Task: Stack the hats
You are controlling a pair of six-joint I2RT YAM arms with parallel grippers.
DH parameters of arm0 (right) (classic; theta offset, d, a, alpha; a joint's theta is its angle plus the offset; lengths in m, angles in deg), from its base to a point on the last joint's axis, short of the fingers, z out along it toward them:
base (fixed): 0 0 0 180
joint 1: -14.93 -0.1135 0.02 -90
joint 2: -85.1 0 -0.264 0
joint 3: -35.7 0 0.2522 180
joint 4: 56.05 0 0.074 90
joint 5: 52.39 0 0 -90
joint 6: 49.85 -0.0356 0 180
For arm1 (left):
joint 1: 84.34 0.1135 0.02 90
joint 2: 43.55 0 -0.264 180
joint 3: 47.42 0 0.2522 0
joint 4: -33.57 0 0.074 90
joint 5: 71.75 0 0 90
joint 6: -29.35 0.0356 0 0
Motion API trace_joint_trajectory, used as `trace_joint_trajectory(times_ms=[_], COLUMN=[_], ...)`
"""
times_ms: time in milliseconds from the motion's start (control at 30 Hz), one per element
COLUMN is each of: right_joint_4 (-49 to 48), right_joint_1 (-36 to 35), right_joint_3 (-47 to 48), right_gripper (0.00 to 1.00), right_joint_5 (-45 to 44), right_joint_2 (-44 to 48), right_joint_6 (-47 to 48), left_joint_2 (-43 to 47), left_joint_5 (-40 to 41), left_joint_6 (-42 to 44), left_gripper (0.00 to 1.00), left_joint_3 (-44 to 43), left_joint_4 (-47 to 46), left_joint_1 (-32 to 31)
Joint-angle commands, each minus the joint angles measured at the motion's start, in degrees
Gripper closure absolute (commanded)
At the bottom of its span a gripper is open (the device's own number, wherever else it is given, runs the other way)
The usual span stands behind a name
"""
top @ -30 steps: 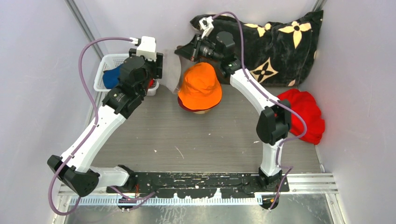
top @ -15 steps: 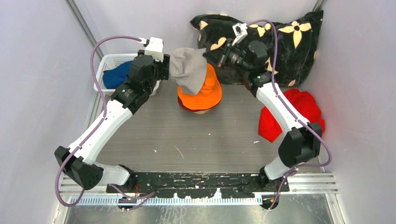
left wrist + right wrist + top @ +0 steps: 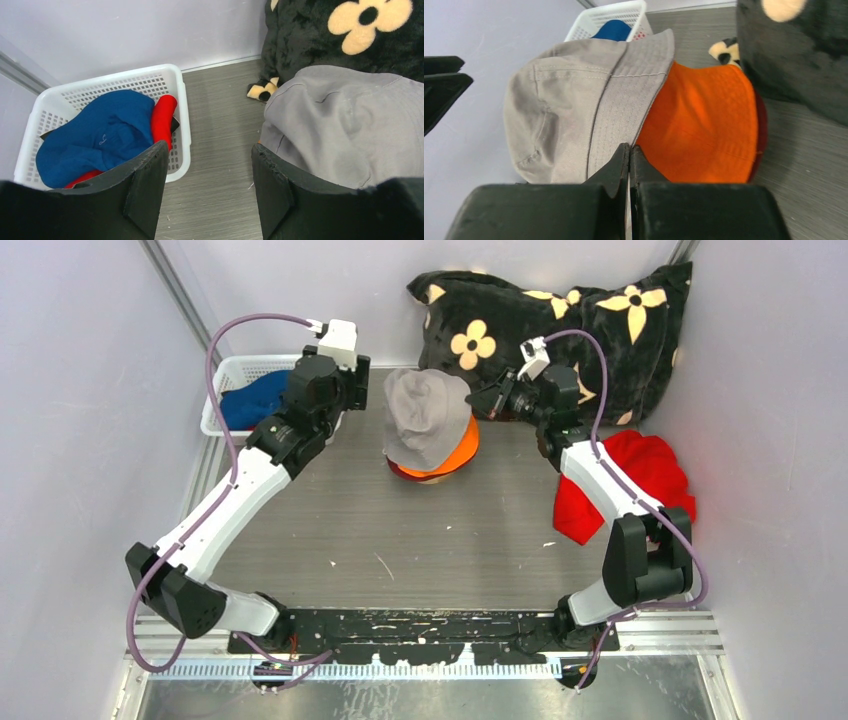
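Observation:
A pale grey hat (image 3: 425,418) lies draped over the orange hat (image 3: 462,445), which sits on a maroon hat (image 3: 761,131) showing only as a rim. My right gripper (image 3: 480,403) is at the stack's right side, shut on the grey hat's brim (image 3: 639,107). The left gripper (image 3: 362,390) hangs open just left of the stack, bare floor between its fingers (image 3: 150,175); the grey hat (image 3: 345,120) lies beside its right finger. A blue hat (image 3: 95,132) and a red hat (image 3: 163,116) lie in the white basket (image 3: 180,107).
The black pillow with cream flowers (image 3: 570,330) lies behind the stack, near my right gripper. A bright red cloth bundle (image 3: 645,485) lies at the right wall, under the right arm. The basket (image 3: 222,375) stands in the back left corner. Walls close in on both sides.
The grey hat has travelled right from beside the basket and now covers the orange hat. The right gripper moved right with it, while the left barely shifted; the right arm swung back toward the right wall.

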Motion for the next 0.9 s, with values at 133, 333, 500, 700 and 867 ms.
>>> trace_joint_trajectory(times_ms=[133,333,500,700,867], right_joint_4=[-1.9,0.5,1.7,2.3,0.9], right_joint_1=[4.2,5.0,5.0,4.9,4.8], right_joint_3=[-1.7,-1.4,-1.4,-2.0,-2.7], right_gripper=[0.99,0.99,0.99,0.99,0.99], right_joint_5=[-2.5,-4.5,-5.4,-6.3,-5.3], right_joint_2=[4.0,-0.1,-5.1,-9.2,-9.3], right_joint_6=[0.5,1.5,2.0,3.0,2.9], left_joint_2=[-1.1,-2.7,-3.0,-3.4,-3.8], left_joint_5=[-0.7,-0.6,0.1,-1.2,-7.5], left_joint_6=[0.0,-0.1,-0.4,-4.0,-10.9], left_gripper=[0.38,0.38,0.38,0.38,0.38], left_joint_3=[-2.3,-2.0,0.4,4.6,8.5], left_joint_4=[-3.1,-3.3,-5.1,-7.5,-9.6], left_joint_1=[0.3,0.3,0.4,1.5,5.1])
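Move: The right gripper already pinches the grey hat's brim. The orange hat on the stand, where it is to go, lies about 7 cm to that hand's left, nearly level fore and aft, some 8 cm lower. From the open left gripper, the orange hat is about 3 cm ahead, 13 cm right and 16 cm below; the blue hat in the basket lies roughly 16 cm ahead, 21 cm left and 27 cm below. Keep the right fingers shut on the grey hat's brim and draw it some 4 cm to the right, easing slightly forward, then bring it down beside the orange hat, about 11 cm lower in all, tipping the fingers down some 15 degrees. Meanwhile sink the left gripper, still open and empty, about 6 cm on the left side of the hats, drifting a little forward. ##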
